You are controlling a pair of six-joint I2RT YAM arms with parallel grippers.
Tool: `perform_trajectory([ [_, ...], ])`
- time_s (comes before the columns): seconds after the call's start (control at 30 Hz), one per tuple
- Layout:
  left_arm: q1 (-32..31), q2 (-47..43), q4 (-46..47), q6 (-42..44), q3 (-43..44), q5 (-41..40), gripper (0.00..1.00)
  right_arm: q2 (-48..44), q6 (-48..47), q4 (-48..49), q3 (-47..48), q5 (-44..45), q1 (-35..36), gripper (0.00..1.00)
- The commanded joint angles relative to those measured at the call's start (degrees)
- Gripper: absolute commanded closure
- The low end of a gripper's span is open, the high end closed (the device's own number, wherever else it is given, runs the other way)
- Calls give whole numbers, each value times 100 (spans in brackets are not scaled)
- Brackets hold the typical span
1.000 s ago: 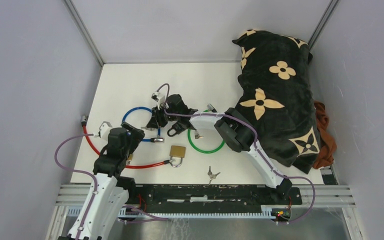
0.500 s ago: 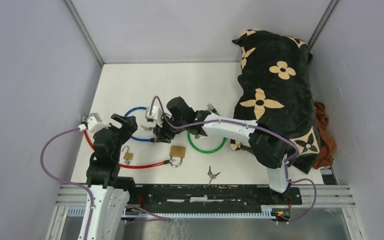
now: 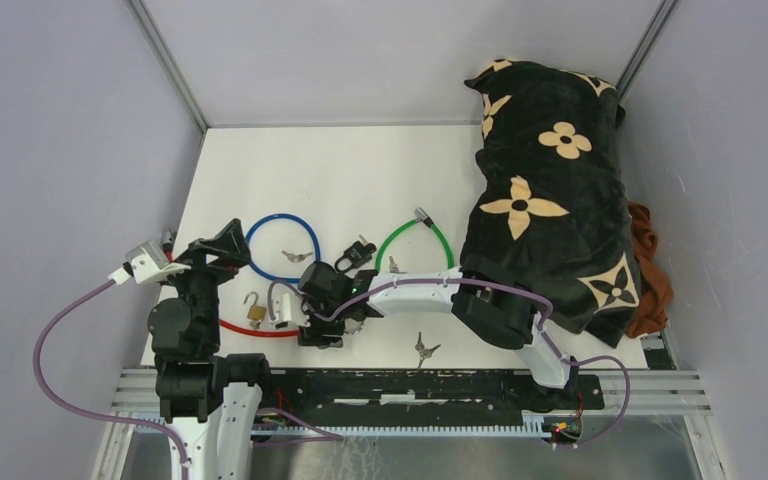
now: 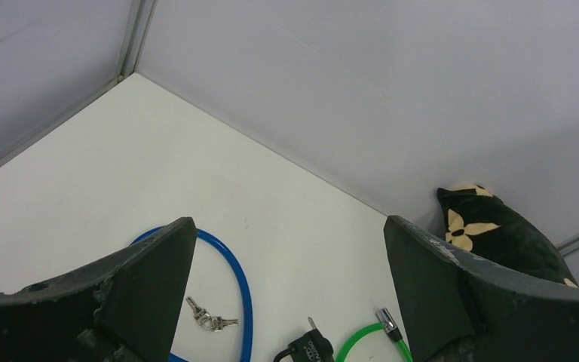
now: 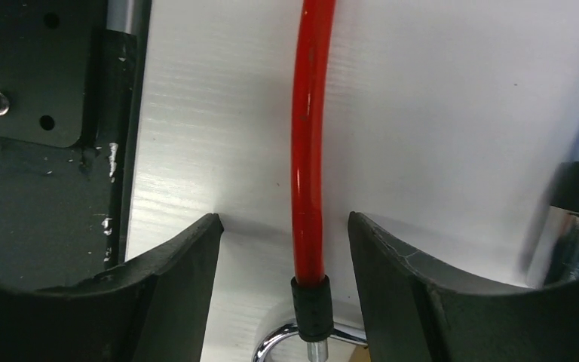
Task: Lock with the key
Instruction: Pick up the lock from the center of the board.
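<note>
My right gripper (image 3: pixel 322 328) hangs low near the table's front edge, open. In the right wrist view its jaws (image 5: pixel 283 226) straddle the red cable (image 5: pixel 309 151) without touching it. The cable's black end sleeve (image 5: pixel 309 305) meets a chrome shackle (image 5: pixel 275 343) of a padlock that is otherwise hidden. A small brass padlock (image 3: pixel 255 311) lies with its shackle open beside the red cable (image 3: pixel 250 328). One bunch of keys (image 3: pixel 422 349) lies right of the gripper, and another bunch (image 3: pixel 295 257) sits inside the blue cable loop (image 3: pixel 282 247). My left gripper (image 3: pixel 222 247) is raised at the left, wide open and empty (image 4: pixel 286 226).
A black padlock (image 3: pixel 353 256) lies by the green cable (image 3: pixel 415 238). A black flowered cushion (image 3: pixel 550 190) fills the right side, with brown cloth (image 3: pixel 650 280) behind it. Grey walls close in the table, and the arms' base rail (image 3: pixel 410 385) runs along the near edge.
The right arm swung from the blue loop down to the red cable's end, and its jaws widened. The left arm drew back left and rose. The green cable stayed where it was.
</note>
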Motion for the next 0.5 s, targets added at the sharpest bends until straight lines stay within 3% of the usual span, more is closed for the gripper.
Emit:
perform_trajectory([
  [0.0, 24, -63, 122, 217, 37, 168, 0, 189, -206, -108, 306, 987, 128, 33],
  [0.1, 14, -90, 165, 220, 4, 253, 0, 283, -267, -338, 396, 1187, 146, 46],
  [0.23, 15, -111, 191, 180, -66, 314, 0, 237, -310, -547, 459, 1299, 146, 80],
  [0.33, 17, -101, 291, 231, -99, 393, 0, 156, -296, -657, 564, 1199, 146, 100],
  [0.47, 16, -77, 721, 805, -163, 836, 0, -129, -74, -725, 811, 529, 146, 100],
])
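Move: Around the right hand's still-open fingers lies the red cable lock; the stretch by its black collar is only about 1 cm ahead and 1 cm below. The brass padlock is roughly 5 cm ahead and 6 cm to the right, on the board, and the blue cable's chrome end about 10 cm ahead and 2 cm left. From the raised left hand, that red cable end lies some 19 cm right, 6 cm back and 31 cm below. Closing from well open to nearly shut, the right fingers pinch the red cable from both sides right where it meets the black collar. Meanwhile the hand eases only about 1 cm forward to centre on the cable, staying low, and the wrist tilts some 5 to 10 degrees so that the tips swing forward. ##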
